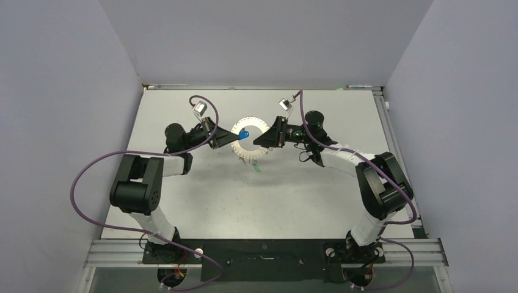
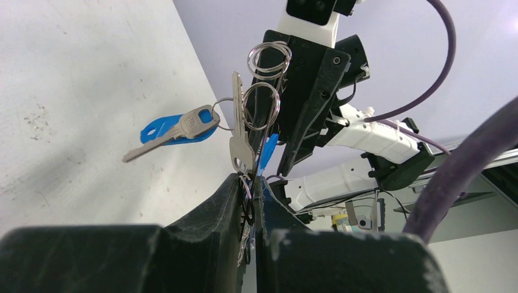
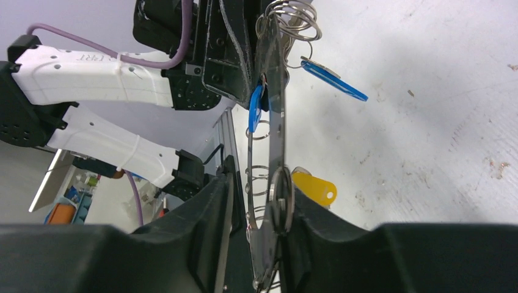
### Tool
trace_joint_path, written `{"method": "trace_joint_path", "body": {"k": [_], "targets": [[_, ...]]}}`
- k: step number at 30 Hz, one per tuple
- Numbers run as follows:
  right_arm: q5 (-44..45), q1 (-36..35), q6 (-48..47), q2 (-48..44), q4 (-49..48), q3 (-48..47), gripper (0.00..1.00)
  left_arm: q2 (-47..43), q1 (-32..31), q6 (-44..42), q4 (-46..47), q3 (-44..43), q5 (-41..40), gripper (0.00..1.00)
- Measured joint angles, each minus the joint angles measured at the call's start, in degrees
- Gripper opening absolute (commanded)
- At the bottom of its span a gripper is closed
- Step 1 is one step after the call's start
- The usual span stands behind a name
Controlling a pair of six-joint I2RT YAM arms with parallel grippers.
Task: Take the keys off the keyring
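The keyring, a large pale ring, hangs above the table between my two grippers. In the right wrist view the keyring shows edge-on as a thin band carrying small split rings. A silver key with a blue tag sticks out sideways, and a second key hangs beside it. A yellow tag and a blue tag show past the ring. My left gripper is shut on the ring's edge. My right gripper straddles the opposite edge; one finger touches it and a narrow gap remains at the other.
Grey walls enclose the white table on three sides. More keys and a green tag dangle under the ring. Purple cables loop beside both arms. The right arm's black gripper stands close behind the keys.
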State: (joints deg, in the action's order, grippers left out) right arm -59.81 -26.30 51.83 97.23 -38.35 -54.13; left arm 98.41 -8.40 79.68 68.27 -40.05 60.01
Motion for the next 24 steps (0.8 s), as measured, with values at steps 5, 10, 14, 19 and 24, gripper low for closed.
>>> {"method": "trace_joint_path", "body": {"k": [5, 10, 14, 19, 24], "targets": [[0.92, 0.04, 3.19, 0.0, -1.88, 0.0, 0.05, -0.07, 0.31, 0.63, -0.17, -1.73, 0.76, 0.01], [2.6, 0.11, 6.78, 0.04, -2.51, 0.0, 0.05, -1.22, 0.33, -4.33, -7.3, -4.52, 0.81, 0.29], [4.37, 0.42, 10.21, 0.04, -4.35, 0.0, 0.05, -2.82, 0.39, -13.2, -20.02, -8.63, -0.87, 0.52], [6.49, 1.53, 14.01, 0.07, -7.37, 0.0, 0.05, -5.2, 2.01, -23.43, -33.05, -12.2, -4.66, 0.74], [9.75, 2.45, 16.57, 0.13, -9.27, -0.04, 0.05, -8.11, 5.27, -36.68, -49.42, -17.42, -10.75, 0.96]]}}
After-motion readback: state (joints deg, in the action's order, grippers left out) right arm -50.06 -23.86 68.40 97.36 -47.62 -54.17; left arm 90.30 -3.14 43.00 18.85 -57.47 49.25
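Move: Both hands are at one height with the big keyring level between them. Its middle lies about 5 cm to the right of the left hand, which grips the rim, and about 4 cm to the right hand's left and 1 cm ahead; the right fingers stand partly open around the rim. The blue tag hangs about 3 cm right of the left hand, 1 cm ahead and 2 cm down. The green tag hangs some 8 cm back and 7 cm right of the left hand, 4 cm lower. The right fingers shut on the rim of the keyring and pinch it; only then does the left gripper open wide and let go, drawing off about 7 cm forward and 5 cm left, away from the ring, while rolling its left side up some 20 degrees and turning counter-clockwise. The right hand keeps its pinch and eases forward and up a few centimetres, turning slightly clockwise. ##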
